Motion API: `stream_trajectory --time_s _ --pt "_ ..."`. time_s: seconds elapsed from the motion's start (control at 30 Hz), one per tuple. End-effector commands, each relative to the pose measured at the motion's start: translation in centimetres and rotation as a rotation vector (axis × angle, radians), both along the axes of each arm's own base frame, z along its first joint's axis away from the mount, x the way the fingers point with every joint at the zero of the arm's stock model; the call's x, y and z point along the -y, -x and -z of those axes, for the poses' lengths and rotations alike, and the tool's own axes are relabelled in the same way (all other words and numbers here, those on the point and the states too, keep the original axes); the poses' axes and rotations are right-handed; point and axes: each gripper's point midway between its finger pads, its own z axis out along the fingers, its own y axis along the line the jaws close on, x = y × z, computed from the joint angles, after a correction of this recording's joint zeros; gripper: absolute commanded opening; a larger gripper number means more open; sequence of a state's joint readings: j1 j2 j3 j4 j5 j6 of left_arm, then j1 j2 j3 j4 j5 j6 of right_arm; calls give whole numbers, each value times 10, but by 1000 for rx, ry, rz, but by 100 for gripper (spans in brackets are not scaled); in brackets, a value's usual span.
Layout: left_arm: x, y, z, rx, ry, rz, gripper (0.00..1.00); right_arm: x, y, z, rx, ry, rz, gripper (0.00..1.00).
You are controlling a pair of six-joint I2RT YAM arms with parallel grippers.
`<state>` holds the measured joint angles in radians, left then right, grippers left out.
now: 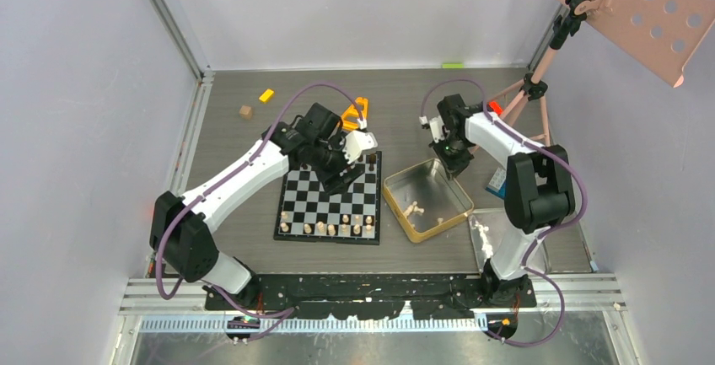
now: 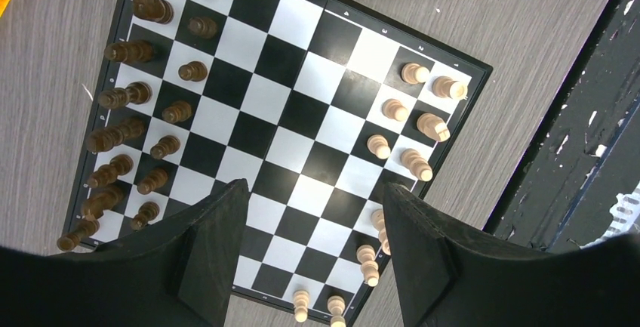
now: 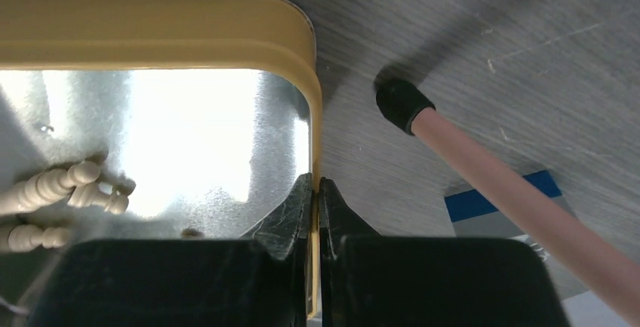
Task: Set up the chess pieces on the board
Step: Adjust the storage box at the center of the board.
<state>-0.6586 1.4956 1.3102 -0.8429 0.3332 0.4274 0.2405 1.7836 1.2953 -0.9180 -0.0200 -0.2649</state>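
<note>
The checkered board (image 1: 316, 201) lies left of centre. In the left wrist view the board (image 2: 302, 115) carries two rows of dark chess pieces (image 2: 140, 93) along one side and pale chess pieces (image 2: 423, 123) along the opposite side. My left gripper (image 2: 313, 191) hangs open above the board with nothing between its fingers; from above the left gripper (image 1: 341, 171) is over the board's far edge. My right gripper (image 3: 317, 180) is shut on the side wall of the gold tin (image 3: 151, 32), one finger inside and one outside. Four pale pieces (image 3: 60, 187) lie in the tin.
A pink tripod leg (image 3: 513, 206) with a black foot stands close to the right of the tin, over a blue-and-white card (image 1: 497, 184). A silver tray (image 1: 506, 238) sits near right. A brown cube (image 1: 245, 112), a yellow block (image 1: 266, 94) and an orange object (image 1: 356, 114) lie behind the board.
</note>
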Motion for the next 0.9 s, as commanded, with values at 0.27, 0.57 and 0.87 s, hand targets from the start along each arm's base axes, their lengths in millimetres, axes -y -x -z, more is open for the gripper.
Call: stream_trajectory --time_s 0.27,0.57,0.87 --pt "-2 -11 -10 69 10 -13 68 12 14 -28 40 30 60 30" --pt "0 -15 -7 75 3 -13 69 -20 1 -60 167 -90 -227 57" --pt "-8 -18 -13 107 -4 -30 69 -46 -21 -43 130 -11 -543 68"
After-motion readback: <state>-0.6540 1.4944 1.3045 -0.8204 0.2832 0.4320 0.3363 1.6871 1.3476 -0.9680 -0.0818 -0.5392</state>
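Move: Between the right hand's nearly shut fingers is the storage box's right-hand rim, a little short of its far corner; the box's middle lies about 6 cm back, 5 cm left and 3 cm down. The loose light chess pieces inside are some 8 cm back and 9 cm left, the tripod foot 3 cm ahead and 2 cm right, the blue box 12 cm right and 1 cm back. From the left hand, the storage box is roughly 22 cm right, 2 cm back and 14 cm down. Drawing back towards the base about 1.5 cm and barely to the right, the right hand opens its fingers from the storage box's rim, then rises over 4 cm clear of it. Still opening to about two-thirds, it swings roughly 4 cm left and a little forward over the box's far end, turning some 25 degrees counter-clockwise. ##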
